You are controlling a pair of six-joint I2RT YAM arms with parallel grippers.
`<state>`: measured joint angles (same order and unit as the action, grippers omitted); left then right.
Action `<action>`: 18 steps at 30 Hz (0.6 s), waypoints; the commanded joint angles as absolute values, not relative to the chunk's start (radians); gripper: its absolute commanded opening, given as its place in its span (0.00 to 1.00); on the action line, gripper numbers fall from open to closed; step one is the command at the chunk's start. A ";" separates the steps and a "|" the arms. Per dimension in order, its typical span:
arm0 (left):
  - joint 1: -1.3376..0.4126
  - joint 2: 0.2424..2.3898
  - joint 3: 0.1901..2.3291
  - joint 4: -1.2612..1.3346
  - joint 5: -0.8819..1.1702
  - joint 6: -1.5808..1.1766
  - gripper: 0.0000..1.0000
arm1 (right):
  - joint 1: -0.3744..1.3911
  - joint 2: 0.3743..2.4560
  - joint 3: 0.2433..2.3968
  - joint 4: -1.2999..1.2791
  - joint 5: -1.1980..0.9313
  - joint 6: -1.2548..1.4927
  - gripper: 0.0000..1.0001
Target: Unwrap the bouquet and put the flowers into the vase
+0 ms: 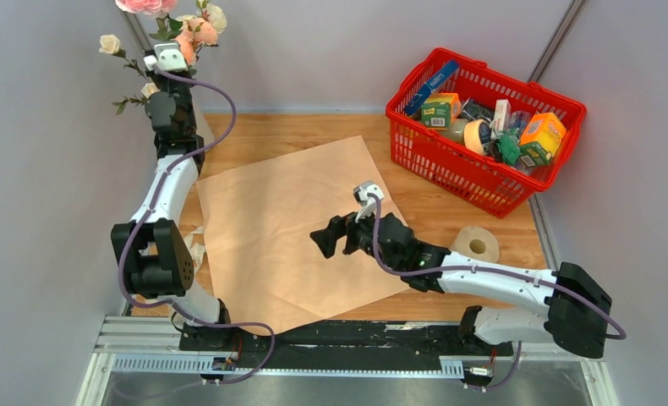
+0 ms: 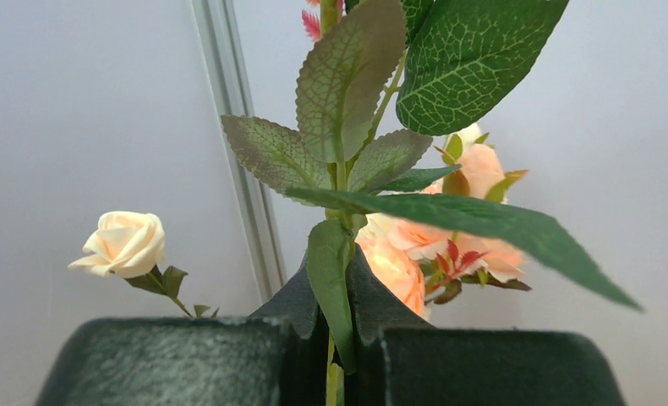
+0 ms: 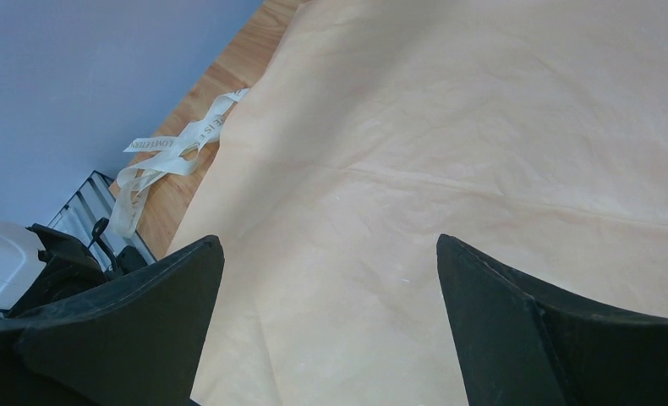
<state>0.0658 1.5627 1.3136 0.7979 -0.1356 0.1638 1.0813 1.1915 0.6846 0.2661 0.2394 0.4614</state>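
Note:
My left gripper (image 2: 337, 338) is raised at the far left, shut on the green stems of the flowers (image 1: 191, 32). Pink, peach and cream roses spread above it against the back wall. In the left wrist view a leafy stem (image 2: 341, 178) rises from between the closed fingers, with a cream rose (image 2: 123, 244) to the left and peach roses (image 2: 474, 237) behind. The bouquet's paper (image 1: 297, 228) lies unfolded flat on the table, peach-tan side up. My right gripper (image 1: 324, 241) hovers open over the paper (image 3: 449, 127), holding nothing. The vase is partly hidden behind my left gripper.
A cream ribbon (image 3: 166, 152) lies loose on the wood off the paper's left edge (image 1: 197, 245). A red basket (image 1: 449, 165) full of groceries stands at the back right. A tan tape roll (image 1: 476, 245) lies beside the right arm. Grey walls close in left and behind.

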 commanded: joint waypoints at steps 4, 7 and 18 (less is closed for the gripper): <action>0.110 1.657 1.460 0.936 -0.081 0.158 0.00 | 1.052 1.249 0.762 0.302 0.187 0.456 1.00; 0.115 1.701 1.503 0.939 -0.077 0.158 0.00 | 1.045 1.261 0.767 0.305 0.179 0.456 1.00; 0.124 1.795 1.545 0.937 -0.092 0.182 0.00 | 0.991 1.287 0.759 0.328 0.124 0.472 1.00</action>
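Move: My left hand holds the pink flowers upright by the stem; the vase stands about 4 cm ahead and 4 cm to its left, its middle some 35 cm below. Already in the vase, the peach flowers are roughly 5 cm ahead, 6 cm right and 5 cm below this hand, and the white rose is 3 cm ahead, 12 cm left and 6 cm below. From my right hand, the vase is about 30 cm ahead, 36 cm left and 9 cm lower. Keeping the stem pinched in shut fingers, I carry the pink flowers about 4 cm forward and 2 cm left with my left hand, towards the vase. I lift some 2.5 cm on the way, tipping the fingertips up about 5 degrees, then begin to sink again. My right hand, wide open and empty, eases a couple of centimetres forward and down above the wrapping paper. ##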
